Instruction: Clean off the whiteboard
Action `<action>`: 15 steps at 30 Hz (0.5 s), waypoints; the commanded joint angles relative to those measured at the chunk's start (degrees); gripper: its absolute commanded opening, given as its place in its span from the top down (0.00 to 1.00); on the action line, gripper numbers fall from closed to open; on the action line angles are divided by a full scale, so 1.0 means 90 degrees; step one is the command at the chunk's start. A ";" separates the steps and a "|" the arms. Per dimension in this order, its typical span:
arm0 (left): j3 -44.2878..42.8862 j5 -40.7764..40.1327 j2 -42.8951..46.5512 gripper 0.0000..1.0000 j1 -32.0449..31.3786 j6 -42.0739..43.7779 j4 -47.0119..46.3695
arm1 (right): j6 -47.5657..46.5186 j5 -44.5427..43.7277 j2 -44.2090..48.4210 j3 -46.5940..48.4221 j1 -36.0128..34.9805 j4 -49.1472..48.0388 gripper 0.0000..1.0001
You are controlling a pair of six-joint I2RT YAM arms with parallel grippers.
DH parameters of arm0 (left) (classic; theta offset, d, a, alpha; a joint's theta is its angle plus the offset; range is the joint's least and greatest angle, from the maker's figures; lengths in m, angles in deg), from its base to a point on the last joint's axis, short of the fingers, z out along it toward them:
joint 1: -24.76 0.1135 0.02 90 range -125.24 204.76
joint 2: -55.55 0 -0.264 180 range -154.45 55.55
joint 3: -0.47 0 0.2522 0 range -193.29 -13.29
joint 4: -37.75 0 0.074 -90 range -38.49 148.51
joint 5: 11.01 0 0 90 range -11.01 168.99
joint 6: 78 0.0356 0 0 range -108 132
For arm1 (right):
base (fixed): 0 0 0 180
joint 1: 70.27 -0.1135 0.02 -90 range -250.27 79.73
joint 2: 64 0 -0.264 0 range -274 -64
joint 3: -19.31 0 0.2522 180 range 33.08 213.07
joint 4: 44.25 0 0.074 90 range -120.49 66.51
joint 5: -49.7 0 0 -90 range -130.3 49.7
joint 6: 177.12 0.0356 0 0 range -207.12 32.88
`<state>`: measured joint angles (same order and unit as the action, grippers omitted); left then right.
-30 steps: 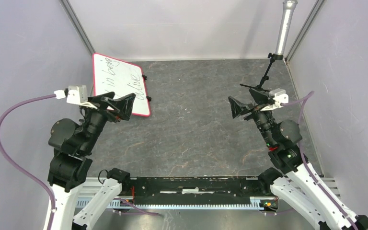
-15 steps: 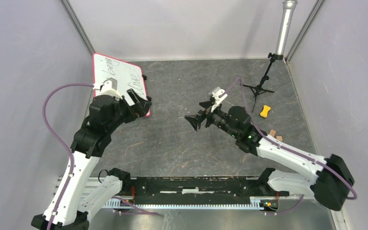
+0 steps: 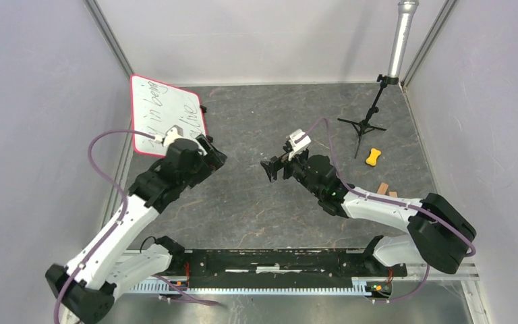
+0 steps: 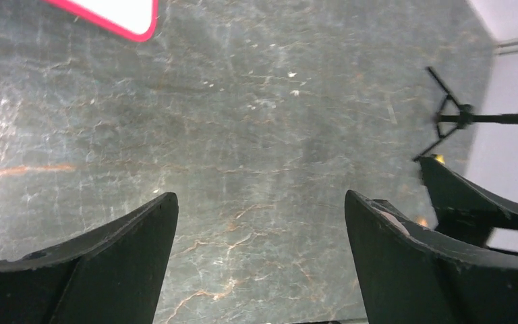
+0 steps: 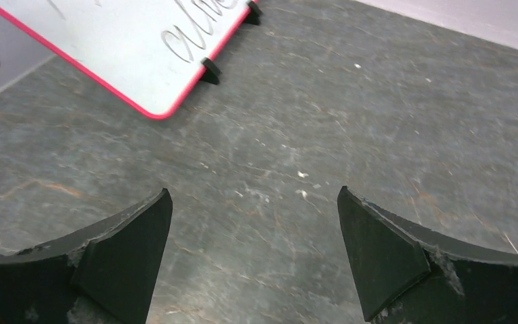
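The whiteboard (image 3: 165,111) lies at the back left against the wall, white with a red rim, black clips on its right edge and dark handwriting on it. My left gripper (image 3: 212,156) hovers just off the board's near right corner, open and empty. In the left wrist view the left gripper (image 4: 261,196) is over bare floor, with only the whiteboard's (image 4: 118,13) corner at the top left. My right gripper (image 3: 270,169) is mid-table, pointing left, open and empty. In the right wrist view the whiteboard (image 5: 128,47) lies ahead to the left of the right gripper (image 5: 253,190).
A black tripod stand (image 3: 366,123) with a silver pole (image 3: 400,40) stands at the back right. A small yellow object (image 3: 374,156) and a wooden block (image 3: 383,187) lie near the right wall. Grey walls close in left, right and back.
Both arms have come down lower over the table. The left gripper has moved rightwards off the board's near corner. The right gripper has swung left to mid-table. Both stay open.
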<state>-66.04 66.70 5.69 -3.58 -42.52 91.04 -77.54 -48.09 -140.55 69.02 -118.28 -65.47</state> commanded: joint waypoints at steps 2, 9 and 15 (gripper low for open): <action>-0.0494 -0.2369 -0.1063 0.03 -0.0946 -0.1635 0.0450 | -0.0378 -0.1071 0.0341 -0.0752 -0.0008 -0.0979 0.02; -0.1590 -0.3162 -0.3002 0.04 -0.1032 -0.2339 0.0488 | -0.0723 -0.1856 0.0632 -0.1449 0.0022 -0.1755 0.02; -0.3145 -0.3245 -0.4854 0.08 -0.0525 -0.3706 0.1882 | -0.0962 -0.2169 0.0786 -0.1597 0.0027 -0.1786 0.02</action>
<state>-86.15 41.76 -30.64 -11.71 -64.99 100.11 -83.53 -63.74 -135.61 55.86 -118.15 -77.01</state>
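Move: From the left hand, the whiteboard's middle is about 32 cm ahead, 21 cm to the left and 17 cm lower; the nearer black clip on its right edge is some 22 cm ahead and 4 cm left. The yellow sponge is roughly 11 cm ahead of the right hand, 34 cm to its right and 18 cm below, with the black tripod 12 cm beyond the sponge and wooden blocks about 15 cm short of it. The left hand heads for the whiteboard, first sinking and edging right, then driving forward, about 8 cm in all and 5 cm down, while it swings some 25 degrees counter-clockwise. The right hand travels about 7 cm right, towards the sponge's side, dipping and then rising slightly as it turns clockwise. Both grippers stay open and touch nothing. ##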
